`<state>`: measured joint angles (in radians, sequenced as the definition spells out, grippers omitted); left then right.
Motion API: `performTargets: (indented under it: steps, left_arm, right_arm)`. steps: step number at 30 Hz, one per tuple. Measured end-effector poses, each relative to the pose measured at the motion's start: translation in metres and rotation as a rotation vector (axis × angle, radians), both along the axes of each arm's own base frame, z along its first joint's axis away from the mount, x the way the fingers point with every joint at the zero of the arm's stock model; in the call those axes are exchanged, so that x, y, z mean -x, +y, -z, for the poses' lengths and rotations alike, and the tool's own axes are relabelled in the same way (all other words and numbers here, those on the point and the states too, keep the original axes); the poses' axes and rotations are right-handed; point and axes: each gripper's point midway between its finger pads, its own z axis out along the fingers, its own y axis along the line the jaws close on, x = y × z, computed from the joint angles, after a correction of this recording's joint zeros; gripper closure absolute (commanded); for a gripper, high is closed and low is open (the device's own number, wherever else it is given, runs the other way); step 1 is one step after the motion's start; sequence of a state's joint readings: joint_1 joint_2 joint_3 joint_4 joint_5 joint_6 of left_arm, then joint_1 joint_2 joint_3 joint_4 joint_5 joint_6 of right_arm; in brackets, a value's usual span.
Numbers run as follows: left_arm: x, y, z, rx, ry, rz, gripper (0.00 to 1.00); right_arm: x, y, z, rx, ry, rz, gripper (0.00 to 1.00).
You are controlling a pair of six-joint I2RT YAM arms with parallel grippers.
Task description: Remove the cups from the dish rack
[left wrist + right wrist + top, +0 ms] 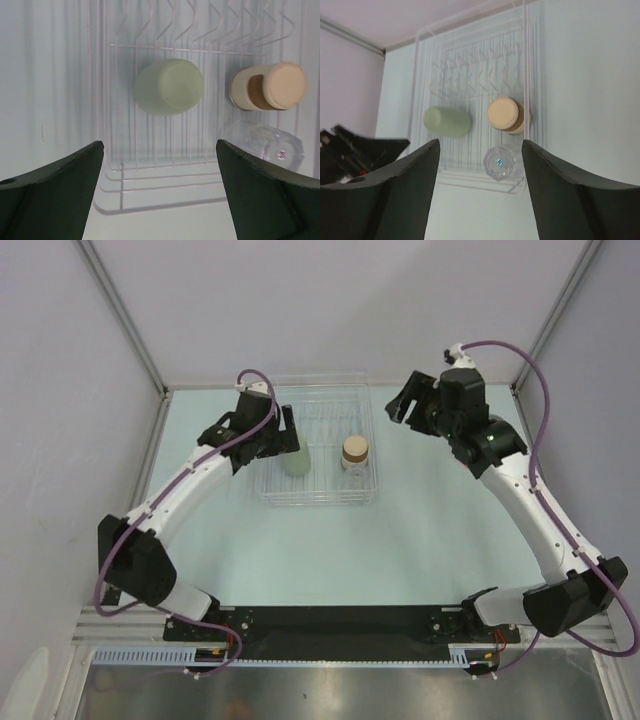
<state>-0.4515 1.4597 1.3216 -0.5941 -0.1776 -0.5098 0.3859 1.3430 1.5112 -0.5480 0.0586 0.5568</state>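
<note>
The transparent dish rack [322, 490] sits at the table's middle back. A pale green cup [296, 461] stands in its left half, and a clear cup and a tan cup in its right half. My left gripper [287, 432] hovers over the rack's left side by the green cup [169, 86], open and holding nothing [160, 145]. The tan cup [270, 86] and the clear faceted cup [265, 142] lie to its right. My right gripper [400, 402] hangs open and apart from the rack's right rim; its view [481, 142] looks down on the green cup [447, 122] and the clear cup [500, 161].
Grey walls with metal corner posts [125, 315] close in the table at the back and sides. My left arm [355, 150] shows at the left edge of the right wrist view. Pale bare tabletop [330, 550] lies between the rack and the arm bases.
</note>
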Motion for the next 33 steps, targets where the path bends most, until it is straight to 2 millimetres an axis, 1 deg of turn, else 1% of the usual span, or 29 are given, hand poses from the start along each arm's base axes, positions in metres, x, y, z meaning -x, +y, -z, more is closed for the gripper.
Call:
performTargets:
  steps: [2,4,5,7,9,10,12,15,18,20,22,25,29,33]
  left_arm:
    - [-0.012,0.001,0.013,-0.058,0.021,-0.001,0.0]
    - [-0.022,0.0,0.029,-0.102,0.051,0.004,0.0]
    - [-0.027,-0.001,0.041,-0.127,0.076,0.01,0.0]
    - [-0.032,-0.003,0.054,-0.151,0.104,0.017,0.0]
    - [-0.037,-0.005,0.066,-0.171,0.126,0.026,0.0]
    - [-0.039,-0.005,0.068,-0.178,0.13,0.031,0.0]
    - [-0.044,-0.008,0.065,-0.18,0.121,0.036,0.0]
    - [-0.057,-0.015,0.049,-0.163,0.077,0.04,0.0]
    - [-0.068,-0.024,0.036,-0.155,0.034,0.053,0.0]
    - [-0.071,-0.029,0.035,-0.153,0.026,0.06,0.0]
    - [-0.072,-0.034,0.04,-0.157,0.032,0.071,0.0]
    - [-0.071,-0.039,0.054,-0.171,0.058,0.085,0.0]
    - [-0.069,-0.043,0.071,-0.191,0.095,0.097,0.0]
    - [-0.07,-0.044,0.076,-0.199,0.106,0.1,0.0]
  right_arm:
    - [0.013,0.016,0.018,0.022,0.036,-0.042,0.27]
    - [0.025,0.026,0.031,0.039,0.061,-0.074,0.27]
    - [0.034,0.032,0.037,0.048,0.071,-0.094,0.27]
    - [0.045,0.033,0.041,0.055,0.08,-0.107,0.27]
    - [0.051,0.03,0.039,0.052,0.07,-0.107,0.27]
    - [0.055,0.028,0.036,0.048,0.062,-0.107,0.27]
    - [0.061,0.025,0.03,0.042,0.046,-0.106,0.27]
    - [0.068,0.025,0.024,0.033,0.029,-0.117,0.27]
    - [0.072,0.028,0.026,0.034,0.031,-0.129,0.28]
    - [0.073,0.029,0.03,0.038,0.04,-0.133,0.28]
    - [0.075,0.029,0.036,0.044,0.052,-0.138,0.28]
    - [0.076,0.029,0.042,0.051,0.066,-0.14,0.28]
    - [0.076,0.029,0.043,0.055,0.071,-0.139,0.28]
    - [0.076,0.029,0.043,0.055,0.071,-0.14,0.28]
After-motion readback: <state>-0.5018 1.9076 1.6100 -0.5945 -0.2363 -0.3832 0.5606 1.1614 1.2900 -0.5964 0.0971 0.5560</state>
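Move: The green cup leaning in the rack is about 6 cm ahead of the open left hand, 4 cm to its right and some 15 cm below. The beige cup is roughly 14 cm to the right of the green one and 1 cm farther out, and the clear glass sits at the same sideways place, about 6 cm nearer the robot than the green cup. From the empty right hand the green cup lies about 26 cm left, 5 cm ahead and 29 cm lower. The left hand comes in over the green cup with its fingers kept wide open: it dips forward and down, rises about 3 cm while still reaching forward, then sinks again with a drift to the right, ending some 7 cm farther out and 7 cm lower, rolled about 10 degrees left side up and tipped slightly more downward, without visible contact. The empty right hand keeps drawing back about 7 cm, ending some 4 cm lower and 3 cm farther left, then holds still with its fingers apart. ##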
